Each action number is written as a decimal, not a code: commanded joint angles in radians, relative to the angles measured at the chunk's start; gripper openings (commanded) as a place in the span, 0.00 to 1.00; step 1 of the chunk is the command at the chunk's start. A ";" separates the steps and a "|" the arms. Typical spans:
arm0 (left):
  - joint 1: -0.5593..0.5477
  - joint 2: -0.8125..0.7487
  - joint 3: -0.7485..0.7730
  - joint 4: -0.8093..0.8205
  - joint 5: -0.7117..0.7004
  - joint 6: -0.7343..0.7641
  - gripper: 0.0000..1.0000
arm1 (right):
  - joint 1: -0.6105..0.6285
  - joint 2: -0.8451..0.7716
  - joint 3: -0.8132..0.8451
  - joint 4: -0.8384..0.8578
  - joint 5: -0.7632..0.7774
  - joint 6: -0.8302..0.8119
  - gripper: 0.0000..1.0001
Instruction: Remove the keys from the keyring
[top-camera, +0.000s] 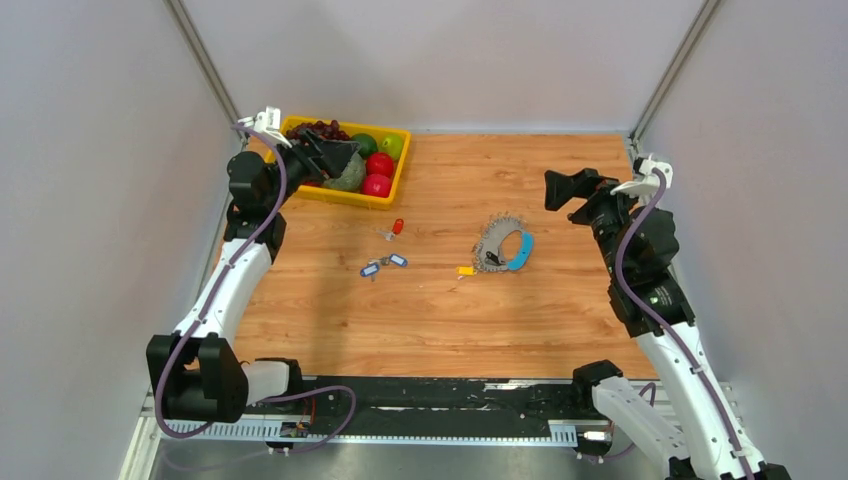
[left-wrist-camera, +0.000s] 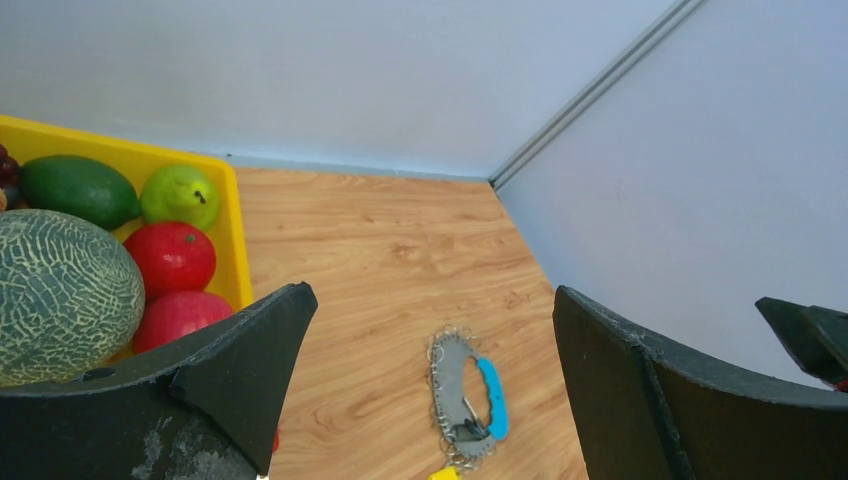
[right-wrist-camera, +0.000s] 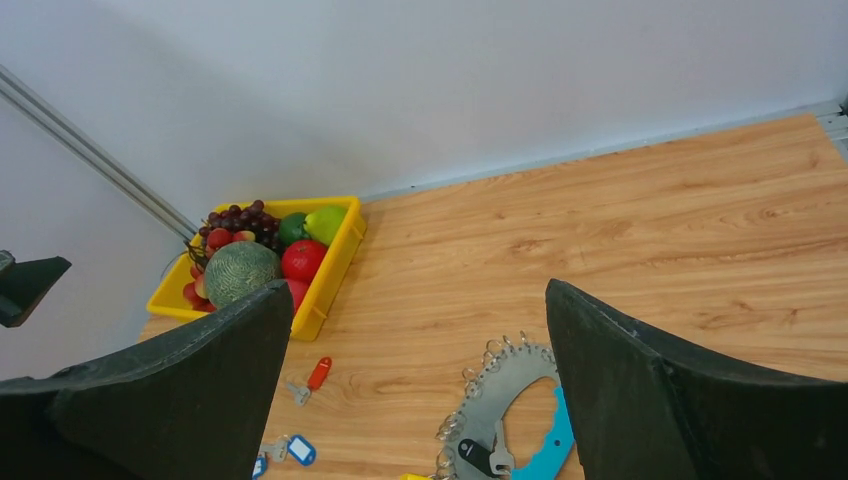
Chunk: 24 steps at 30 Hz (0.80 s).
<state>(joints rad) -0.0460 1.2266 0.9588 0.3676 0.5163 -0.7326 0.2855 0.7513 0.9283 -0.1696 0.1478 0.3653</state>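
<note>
The keyring (top-camera: 503, 246) is a flat grey crescent plate edged with small wire rings, with a bright blue grip along one arc. It lies on the wooden table right of centre and also shows in the left wrist view (left-wrist-camera: 455, 380) and the right wrist view (right-wrist-camera: 500, 395). A black-tagged key (right-wrist-camera: 480, 456) lies on the plate. A yellow-tagged key (top-camera: 466, 270) sits at its near-left end. My left gripper (top-camera: 335, 155) is open and empty, raised over the yellow tray at the far left. My right gripper (top-camera: 570, 190) is open and empty, raised to the far right of the keyring.
A yellow tray (top-camera: 345, 195) at the far left holds a melon (top-camera: 348, 175), red apples, green fruit and grapes. A loose red-tagged key (top-camera: 396, 228) and small blue-tagged keys (top-camera: 385, 265) lie left of the keyring. Walls close in on three sides.
</note>
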 joint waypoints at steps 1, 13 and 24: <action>0.000 -0.008 0.012 -0.001 -0.006 -0.001 1.00 | -0.002 -0.005 -0.019 0.005 0.005 0.012 1.00; -0.002 0.018 0.022 -0.090 -0.071 -0.006 1.00 | -0.001 0.224 0.017 -0.084 -0.033 0.028 1.00; -0.081 0.044 0.092 -0.240 -0.131 0.134 1.00 | 0.041 0.522 0.059 -0.154 -0.092 -0.016 0.93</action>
<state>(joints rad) -0.1085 1.2812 0.9981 0.1463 0.4004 -0.6552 0.2932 1.2098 0.9428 -0.2733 0.0612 0.3828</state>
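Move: Beneath the right hand, the keyring lies on the table about 5 cm ahead, 4 cm to its left and 34 cm down. From the keyring, the yellow-tag key is some 9 cm left and 7 cm nearer, and the red-tag key about 27 cm left and 4 cm farther out. From the left hand, the keyring is about 37 cm right, 4 cm back and 34 cm down; the fruit tray's middle lies 13 cm ahead and 2 cm left of that hand. Dropping fast towards the keyring, the right hand sinks about 17 cm with a smaller reach forward and left, its fingers tipping down some 30 degrees and staying wide open. The left hand eases down about 5 cm, tips down a little and stays open. Both are still in free air, touching nothing. ##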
